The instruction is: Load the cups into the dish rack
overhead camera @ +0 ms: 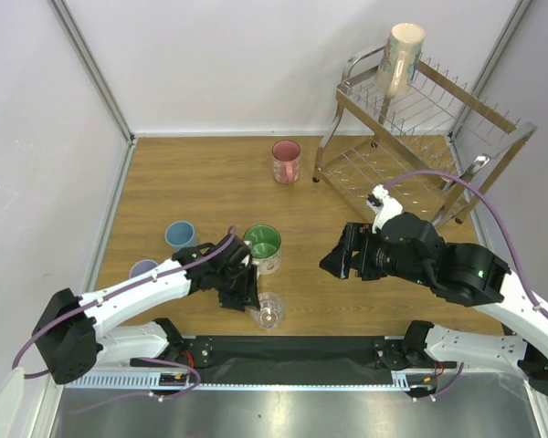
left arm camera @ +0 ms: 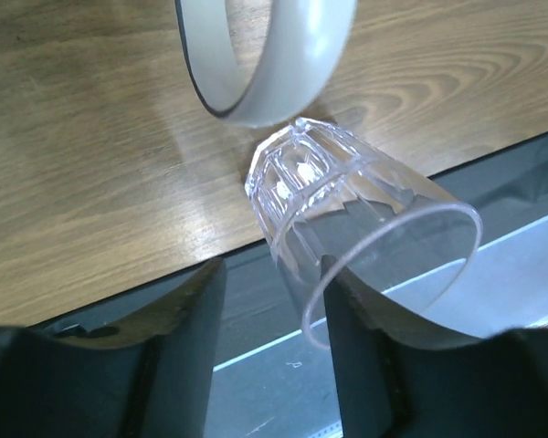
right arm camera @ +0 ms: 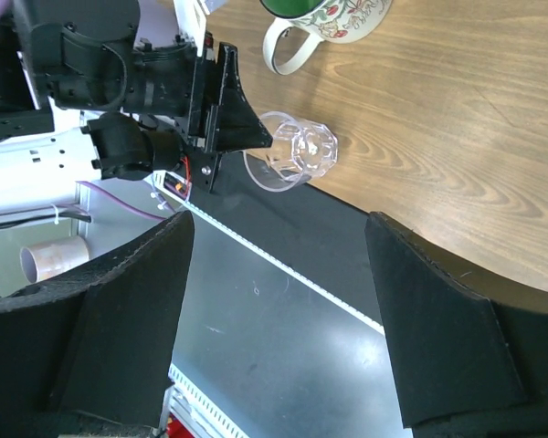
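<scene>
The clear glass [overhead camera: 268, 312] stands upright at the table's front edge. In the left wrist view, the glass [left arm camera: 347, 210] has its rim toward me. My left gripper [overhead camera: 247, 290] is open right at that rim [left arm camera: 269, 274]. The near glass wall is between the jaws, close to the right finger [left arm camera: 356, 319]. The white mug with green inside [overhead camera: 262, 246] stands just behind it. The pink mug [overhead camera: 286, 161], light-blue tumbler [overhead camera: 180, 235] and lavender tumbler [overhead camera: 143, 270] stand on the table. The beige mug [overhead camera: 400, 57] sits upside down on top of the dish rack [overhead camera: 411, 137]. My right gripper [overhead camera: 333, 260] is open and empty.
A black strip [overhead camera: 329, 351] and a metal rail run along the table's front edge, right under the glass. White walls and frame posts close in the left, back and right sides. The rack's legs [overhead camera: 321, 160] stand at the far right of the table.
</scene>
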Robot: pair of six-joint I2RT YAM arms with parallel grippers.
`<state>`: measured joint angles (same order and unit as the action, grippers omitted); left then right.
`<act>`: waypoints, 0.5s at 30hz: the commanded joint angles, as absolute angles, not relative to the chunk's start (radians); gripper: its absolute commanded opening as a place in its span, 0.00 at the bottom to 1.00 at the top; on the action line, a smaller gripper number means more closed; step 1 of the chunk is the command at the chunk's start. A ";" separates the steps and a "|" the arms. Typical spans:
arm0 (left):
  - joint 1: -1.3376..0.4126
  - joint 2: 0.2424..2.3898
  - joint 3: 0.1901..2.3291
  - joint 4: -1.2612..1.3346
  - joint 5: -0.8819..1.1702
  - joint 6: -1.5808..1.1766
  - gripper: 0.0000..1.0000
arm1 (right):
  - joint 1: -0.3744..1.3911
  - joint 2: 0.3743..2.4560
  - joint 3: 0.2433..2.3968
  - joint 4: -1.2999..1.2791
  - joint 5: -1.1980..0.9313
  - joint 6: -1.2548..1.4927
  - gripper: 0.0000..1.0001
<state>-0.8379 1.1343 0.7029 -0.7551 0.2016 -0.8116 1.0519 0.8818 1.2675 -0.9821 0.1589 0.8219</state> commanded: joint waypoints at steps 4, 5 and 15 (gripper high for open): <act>-0.844 1.144 0.646 -0.664 0.244 -0.815 0.35 | 1.054 0.865 1.250 -0.983 0.187 0.857 0.81; -0.844 1.144 0.641 -0.652 0.250 -0.816 0.29 | 1.054 0.864 1.249 -0.983 0.187 0.857 0.81; -0.844 1.026 0.808 -0.654 0.278 -0.862 0.01 | 1.051 0.876 1.241 -0.950 0.160 0.861 0.83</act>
<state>-0.8406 1.1149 0.6590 -0.7010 0.2436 -0.8215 1.0515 0.8761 1.2255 -0.9802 0.1505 0.8459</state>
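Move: The clear glass stands upright just right of the left fingers: its middle is about 4 cm to their right, roughly 1 cm back and 3 cm lower, with its left rim right at the fingertips. The green mug is some 13 cm ahead and 3 cm right of the left hand, its handle towards the glass. The blue cup is about 18 cm ahead and 18 cm left. From the right hand the glass lies roughly 15 cm left, 3 cm back and 25 cm below. Sink the left gripper about 1.5 cm onto the clear glass's left rim, easing back slightly, and close it from half open to nearly shut, pinching the glass wall with one finger inside and one outside. Then start up about 1 cm with that grip, wrist almost unturned. ##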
